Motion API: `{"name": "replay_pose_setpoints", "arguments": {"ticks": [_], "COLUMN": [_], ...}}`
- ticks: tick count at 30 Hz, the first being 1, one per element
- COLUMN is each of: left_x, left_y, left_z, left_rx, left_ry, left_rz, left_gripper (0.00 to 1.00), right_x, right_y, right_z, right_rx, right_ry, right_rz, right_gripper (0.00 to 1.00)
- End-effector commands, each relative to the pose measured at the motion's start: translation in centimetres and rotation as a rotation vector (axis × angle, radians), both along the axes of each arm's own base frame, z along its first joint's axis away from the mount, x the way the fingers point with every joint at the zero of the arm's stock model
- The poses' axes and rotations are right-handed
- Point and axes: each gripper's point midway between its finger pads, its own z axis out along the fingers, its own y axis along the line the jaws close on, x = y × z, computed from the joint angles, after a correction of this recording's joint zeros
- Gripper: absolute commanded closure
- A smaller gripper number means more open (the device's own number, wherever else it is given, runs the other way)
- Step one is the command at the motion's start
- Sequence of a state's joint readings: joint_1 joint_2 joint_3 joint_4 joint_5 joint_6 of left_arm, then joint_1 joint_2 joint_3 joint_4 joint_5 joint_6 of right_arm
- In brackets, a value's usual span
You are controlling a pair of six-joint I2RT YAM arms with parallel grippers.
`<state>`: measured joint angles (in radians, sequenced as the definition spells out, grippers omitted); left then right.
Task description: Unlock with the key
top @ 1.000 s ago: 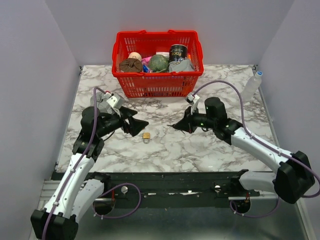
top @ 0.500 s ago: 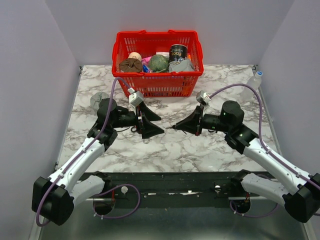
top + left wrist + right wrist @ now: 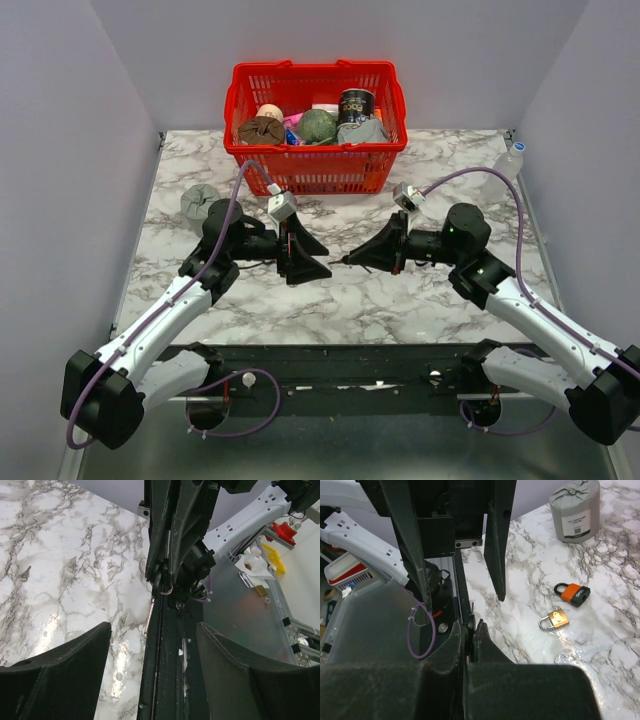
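My right gripper (image 3: pixel 352 260) is shut on the key (image 3: pixel 471 624), whose black head sits pinched between the fingertips. In the left wrist view the thin metal blade (image 3: pixel 150 616) hangs below those fingers. My left gripper (image 3: pixel 322 258) faces it from the left, open, with nothing between its fingers (image 3: pixel 60 675). Its tips stand a short way from the key's blade. A small brass padlock (image 3: pixel 554 619) and an orange-and-black padlock (image 3: pixel 572 594) lie on the marble table (image 3: pixel 400 300). In the top view the left gripper hides both.
A red basket (image 3: pixel 315 170) full of items stands at the back centre. A grey roll (image 3: pixel 198 200) sits at the left and a clear bottle (image 3: pixel 505 170) at the right edge. The black base rail (image 3: pixel 330 365) runs along the near edge.
My left arm swung right, over the padlocks, until its gripper faces the right gripper, and its jaws narrowed a little. My right gripper rose, still shut on the key.
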<state>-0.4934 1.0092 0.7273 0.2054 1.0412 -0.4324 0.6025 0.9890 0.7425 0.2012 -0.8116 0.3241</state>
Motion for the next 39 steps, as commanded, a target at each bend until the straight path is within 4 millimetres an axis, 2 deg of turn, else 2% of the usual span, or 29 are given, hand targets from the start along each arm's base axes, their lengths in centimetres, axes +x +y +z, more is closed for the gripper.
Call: {"name": "replay_pose_setpoints", "arguments": {"ticks": [1, 5, 8, 9, 11, 14, 17, 18, 19, 23, 25, 28, 29, 31, 32, 36, 39], "left_x": [-0.9, -1.3, -1.4, -1.5, -1.5, -1.7, -1.7, -1.8, -1.8, -1.6, -1.8, -2.1, -2.1, -2.3, -2.4, -2.9, -3.3], "left_y": [-0.2, -0.4, -0.5, -0.5, -0.6, -0.7, -0.8, -0.9, -0.8, -0.7, -0.6, -0.2, -0.1, -0.1, -0.2, -0.4, -0.6], "left_z": [0.1, 0.1, 0.1, 0.0, -0.1, -0.2, -0.3, -0.3, -0.3, -1.3, -1.8, -2.8, -2.9, -3.2, -3.2, -3.6, -3.9], "left_rx": [0.003, 0.004, 0.005, 0.005, 0.008, 0.011, 0.013, 0.013, 0.014, 0.054, 0.087, 0.134, 0.138, 0.145, 0.146, 0.162, 0.176], "left_ry": [-0.024, -0.023, -0.020, -0.020, -0.013, -0.009, -0.002, -0.005, -0.006, -0.009, -0.040, -0.025, -0.036, -0.030, -0.029, -0.011, -0.010], "left_rz": [-0.051, -0.065, -0.073, -0.077, -0.082, -0.090, -0.093, -0.094, -0.093, -0.063, -0.057, -0.045, -0.044, -0.049, -0.053, -0.095, -0.115], "left_gripper": [0.23, 0.30, 0.40, 0.48, 0.56, 0.58, 0.67, 0.89, 1.00, 1.00, 1.00, 1.00, 1.00, 1.00, 1.00, 1.00, 1.00], "right_x": [-0.7, -0.7, -0.7, -0.7, -0.6, -0.6, -0.5, -0.4, -0.3, 0.8, 1.3, 1.5, 1.4, 1.6, 1.4, 1.6, 0.8], "right_y": [0.4, 0.3, 0.4, 0.3, 0.4, 0.4, 0.4, 0.4, 0.5, 0.2, -0.1, -0.9, -1.2, -1.6, -1.9, -2.4, -2.1], "right_z": [1.2, 1.3, 1.1, 1.0, 0.8, 0.7, 0.5, 0.5, 0.3, -1.3, -1.2, -1.3, -1.8, -1.2, -1.7, -2.3, -2.9], "right_rx": [0.034, 0.036, 0.032, 0.031, 0.026, 0.023, 0.020, 0.018, 0.013, -0.067, -0.088, -0.132, -0.162, -0.177, -0.205, -0.284, -0.307], "right_ry": [-0.013, -0.016, -0.009, -0.008, -0.002, 0.001, 0.004, 0.005, 0.010, 0.038, 0.030, 0.020, 0.024, 0.000, 0.001, -0.003, 0.018], "right_rz": [0.054, 0.050, 0.053, 0.052, 0.049, 0.050, 0.049, 0.047, 0.043, -0.023, -0.052, -0.094, -0.101, -0.120, -0.120, -0.121, -0.058], "right_gripper": [0.99, 0.99, 0.99, 0.99, 0.99, 0.99, 0.99, 0.99, 0.99, 0.99, 0.99, 0.78, 0.58, 0.40, 0.33, 0.31, 0.37]}}
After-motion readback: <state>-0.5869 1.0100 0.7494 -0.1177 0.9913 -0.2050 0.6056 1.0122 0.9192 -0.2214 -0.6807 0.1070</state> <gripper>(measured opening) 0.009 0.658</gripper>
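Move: The key sits in my closed right fingers, its blade sticking out towards my left hand; its middle is about 4 cm right of my left hand and level with it, and about 2 cm left of my right hand. Down on the table, some 24 cm below my left hand, the gold padlock lies about 7 cm ahead and 7 cm left, the orange padlock about 11 cm ahead and 11 cm left. I ease my left hand back about 1 cm and close its open fingers onto the bare blade, while my right hand holds the head almost still. Once they have shut, my right fingers let go and open well, and that hand draws off about 2 cm to the right and a little forward and down. My left carries the key down about 4 cm and slightly back, fingers dipping some 10 degrees. ##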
